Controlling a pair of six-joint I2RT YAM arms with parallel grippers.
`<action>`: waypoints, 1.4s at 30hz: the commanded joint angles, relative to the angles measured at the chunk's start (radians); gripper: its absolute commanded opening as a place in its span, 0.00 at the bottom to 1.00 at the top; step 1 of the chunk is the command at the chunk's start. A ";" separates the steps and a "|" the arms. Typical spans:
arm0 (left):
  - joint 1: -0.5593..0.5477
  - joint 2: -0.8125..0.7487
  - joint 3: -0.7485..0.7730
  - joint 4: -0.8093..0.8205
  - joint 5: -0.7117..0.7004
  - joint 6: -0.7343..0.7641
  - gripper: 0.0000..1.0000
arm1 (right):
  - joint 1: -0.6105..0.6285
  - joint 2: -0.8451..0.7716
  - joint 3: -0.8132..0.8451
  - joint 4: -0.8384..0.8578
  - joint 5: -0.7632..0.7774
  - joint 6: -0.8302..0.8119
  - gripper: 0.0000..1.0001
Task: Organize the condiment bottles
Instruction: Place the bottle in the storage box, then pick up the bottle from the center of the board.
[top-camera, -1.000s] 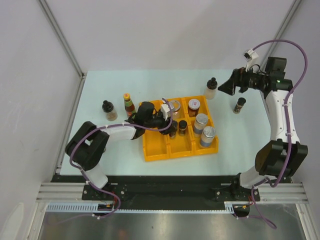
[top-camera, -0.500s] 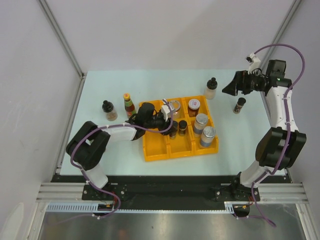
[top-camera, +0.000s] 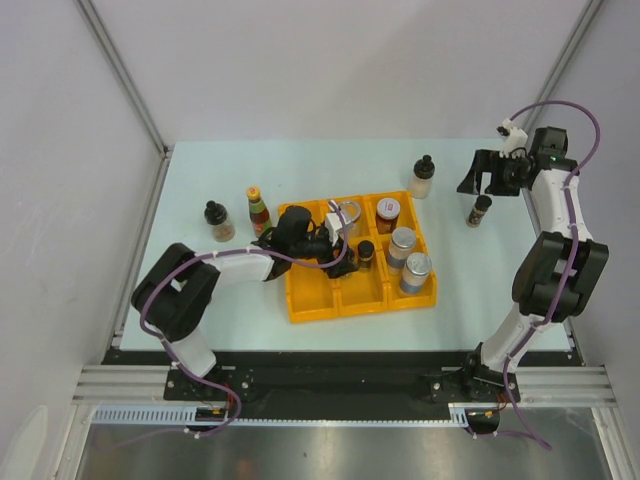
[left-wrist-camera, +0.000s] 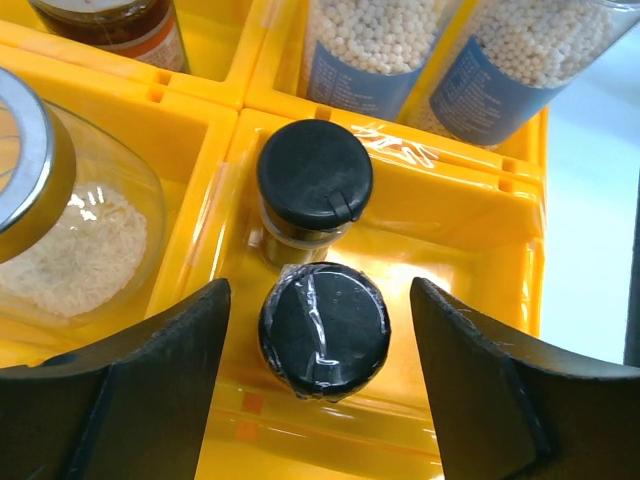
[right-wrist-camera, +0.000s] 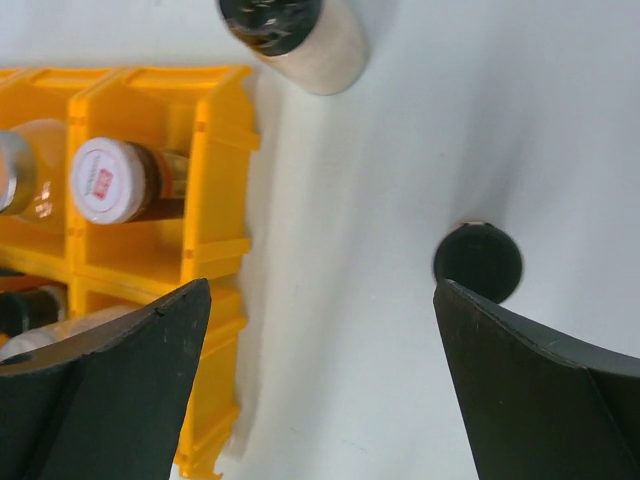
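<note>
In the left wrist view my left gripper (left-wrist-camera: 318, 302) is open. Its jaws stand on either side of a black-capped spice jar (left-wrist-camera: 324, 328), with a gap on each side. The jar stands in the yellow tray (left-wrist-camera: 470, 250), just in front of a second black-capped jar (left-wrist-camera: 315, 185). Seen from above, the left gripper (top-camera: 338, 248) hangs over the tray's middle column. My right gripper (top-camera: 478, 176) is open and empty, above the table right of the tray. A black-capped spice jar (right-wrist-camera: 478, 262) stands just beyond its right finger. Another black-capped bottle (right-wrist-camera: 300, 35) stands further off.
The tray (top-camera: 312, 300) also holds a silver-lidded clear jar (top-camera: 347, 215), a white-lidded jar (top-camera: 388, 213) and two blue-labelled shakers (top-camera: 402, 243). Left of the tray stand a slim red sauce bottle (top-camera: 258, 210) and a black-capped jar (top-camera: 214, 222). White walls enclose the table.
My left gripper has opened and let go of the black-capped jar, which now stands in the tray. The right gripper has swung to the right, toward the spice jar on the table.
</note>
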 joint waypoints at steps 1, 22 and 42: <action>0.005 -0.043 0.029 -0.038 -0.010 0.025 0.80 | -0.003 0.025 0.037 0.057 0.167 0.014 1.00; 0.042 -0.238 0.104 -0.228 -0.041 0.069 1.00 | 0.044 0.266 0.134 0.072 0.439 -0.009 0.77; 0.207 -0.304 0.054 -0.296 -0.094 0.096 0.99 | 0.222 -0.019 0.184 -0.182 0.581 -0.080 0.00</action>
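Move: The lone spice bottle stands about 4 cm ahead of the right hand, 6 cm to its right and some 13 cm below. From this hand the black-capped white bottle is roughly 12 cm ahead and 13 cm left; the white-lidded jar in the box is about 2 cm ahead and 21 cm left. From the left hand, the sauce bottle lies some 15 cm ahead and 25 cm left; the bottle just placed stands right between its fingers. The lone spice bottle is pinched at its cap end by the right fingers, which come down about 10 cm while swinging right and a little forward, turning some 25 degrees to point more steeply down; the hand then lifts about 4 cm and draws back and slightly left. Meanwhile the left hand opens its already loosened fingers fully, rises about 7 cm off the placed bottle, then goes 8 cm left and some 4 forward, towards the sauce bottle. ##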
